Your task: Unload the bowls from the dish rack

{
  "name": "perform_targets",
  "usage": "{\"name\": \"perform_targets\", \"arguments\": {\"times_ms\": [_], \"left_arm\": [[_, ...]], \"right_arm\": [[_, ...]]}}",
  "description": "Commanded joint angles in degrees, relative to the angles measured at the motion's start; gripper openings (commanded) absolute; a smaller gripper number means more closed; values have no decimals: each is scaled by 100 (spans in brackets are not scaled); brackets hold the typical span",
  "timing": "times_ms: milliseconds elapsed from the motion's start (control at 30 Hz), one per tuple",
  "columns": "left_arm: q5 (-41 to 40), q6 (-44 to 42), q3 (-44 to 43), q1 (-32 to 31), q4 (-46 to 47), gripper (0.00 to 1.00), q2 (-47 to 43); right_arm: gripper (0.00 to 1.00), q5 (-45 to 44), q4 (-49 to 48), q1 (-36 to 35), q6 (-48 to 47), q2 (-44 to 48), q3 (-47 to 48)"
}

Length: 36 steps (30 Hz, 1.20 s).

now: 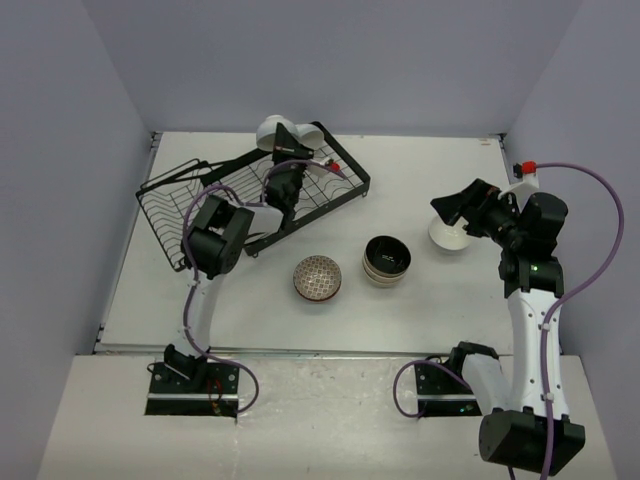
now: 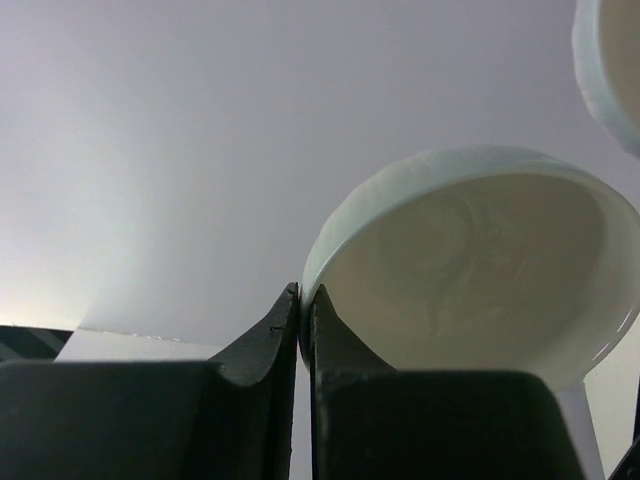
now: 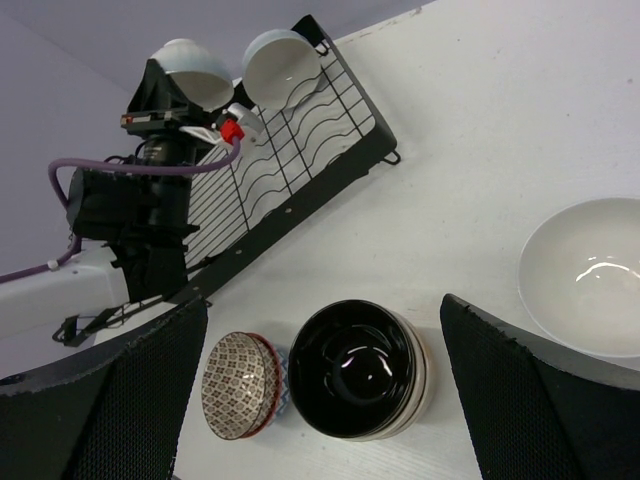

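The black wire dish rack [image 1: 345, 190] lies at the back left. Over its far edge my left gripper [image 1: 283, 140] is shut on the rim of a white bowl [image 1: 270, 129], lifted and tipped on edge. Close up, the fingers [image 2: 303, 300] pinch that bowl's [image 2: 470, 260] rim. A second white bowl [image 1: 312, 133] leans beside it in the rack [image 3: 300, 150]. My right gripper [image 1: 452, 203] hangs open and empty above a white bowl [image 1: 450, 238] on the table. Its wrist view looks between the jaws [image 3: 320, 390] at a stack of dark-inside bowls [image 3: 355, 370].
A patterned bowl [image 1: 317, 278] sits on the table left of the dark-inside stack [image 1: 387, 260]. In the right wrist view the patterned bowl [image 3: 240, 385] sits flat on the table and the white bowl [image 3: 590, 275] sits right. Walls close in the table on three sides.
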<state>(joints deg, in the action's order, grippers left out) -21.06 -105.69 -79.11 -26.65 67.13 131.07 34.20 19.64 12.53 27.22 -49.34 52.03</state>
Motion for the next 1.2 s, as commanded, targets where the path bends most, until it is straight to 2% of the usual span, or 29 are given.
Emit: {"name": "perform_targets", "arguments": {"times_ms": [0, 100, 233, 400, 433, 467, 500, 533, 567, 600, 633, 667, 700, 733, 833, 900, 967, 1000, 1167], "left_arm": [[112, -154, -34, 29, 1970, 0, -432], [-431, 196, -305, -76, 1769, 0, -625], [-1162, 1083, -605, -296, 1110, 0, -1108], [-2102, 2226, -1017, -718, -383, 0, -1767], [-2304, 2889, -1184, -762, -751, 0, -1838], [-2611, 3279, -1351, -832, -1755, 0, -1917], [-2692, 3735, -1692, -859, -2270, 0, -2109], [-2736, 4801, -1895, -885, -2893, 0, -2216], [-2667, 5386, -2376, -929, -4256, 0, -2391], [-2545, 6062, -2642, -947, -4966, 0, -2462], [-2396, 7287, -2906, -964, -6235, 0, -2524], [-2098, 7813, -3091, -999, -6735, 0, -2594], [-1939, 8714, -3302, -1026, -7210, 0, -2769], [-1815, 9123, -3295, -1061, -7736, 0, -2884], [-1350, 10775, -3076, -1202, -8581, 0, -3306], [-709, 11793, -2681, -1219, -8796, 0, -3578], [1, 12263, -2199, -1254, -8796, 0, -3763], [162, 12622, -2075, -1281, -8727, 0, -3781], [725, 13266, -1311, -1711, -8297, 0, -3842]], "right_arm": [[99, 61, -171, -5, -15, 91, -17], [99, 52, -188, -5, 2, 65, -26], [99, 0, -206, -5, -6, 65, -26], [99, -1, -241, -5, -7, 92, -53], [99, 60, -267, -5, 2, 83, -53], [99, 122, -337, -14, 28, 83, -61], [99, 218, -381, -6, 46, 57, -61], [99, 445, -434, -14, 64, 39, -79], [99, 552, -530, -6, 125, 21, -70], [99, 658, -575, -5, 143, 12, -70], [99, 763, -610, -5, 230, 12, -35], [99, 781, -602, -5, 257, 12, 0], [99, 764, -532, -40, 275, 12, 61], [99, 703, -462, -93, 275, 21, 201], [99, 151, -75, -593, 170, 56, 648], [99, -631, 276, -1225, 108, 48, 1069], [99, -1288, 487, -1891, 73, -14, 1326], [99, -1484, 514, -2052, 73, -49, 1519], [93, -2890, 892, -3053, -147, -619, 2073]]}}
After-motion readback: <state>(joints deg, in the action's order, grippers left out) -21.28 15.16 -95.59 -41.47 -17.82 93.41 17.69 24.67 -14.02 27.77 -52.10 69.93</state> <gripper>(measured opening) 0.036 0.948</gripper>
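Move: The white bowl, already pinched by its rim, hangs just below the left fingers; the white bowl on the table lies about 43 cm to this hand's right, 20 back and 19 below. The last rack bowl stands some 8 cm right, 6 farther out and 14 below, the black bowl stack about 27 right, 28 back and 18 below. From the open right gripper the held bowl lies about 28 cm ahead, 39 left and 11 below. Keeping its pinch on the white bowl's rim, the left hand climbs about 22 cm while drawing back from the rack, then sinks some 10 cm as it swings right towards the right gripper, ending about 17 cm back and 11 right, its wrist rolling roughly 100 degrees, left side down, so that the bowl swings from under the fingers out to their right. From about halfway through the right hand, still wide open and empty, rises about 10 cm and moves 9 cm left towards the coming bowl, its fingers tipping up slightly, without touching it. ##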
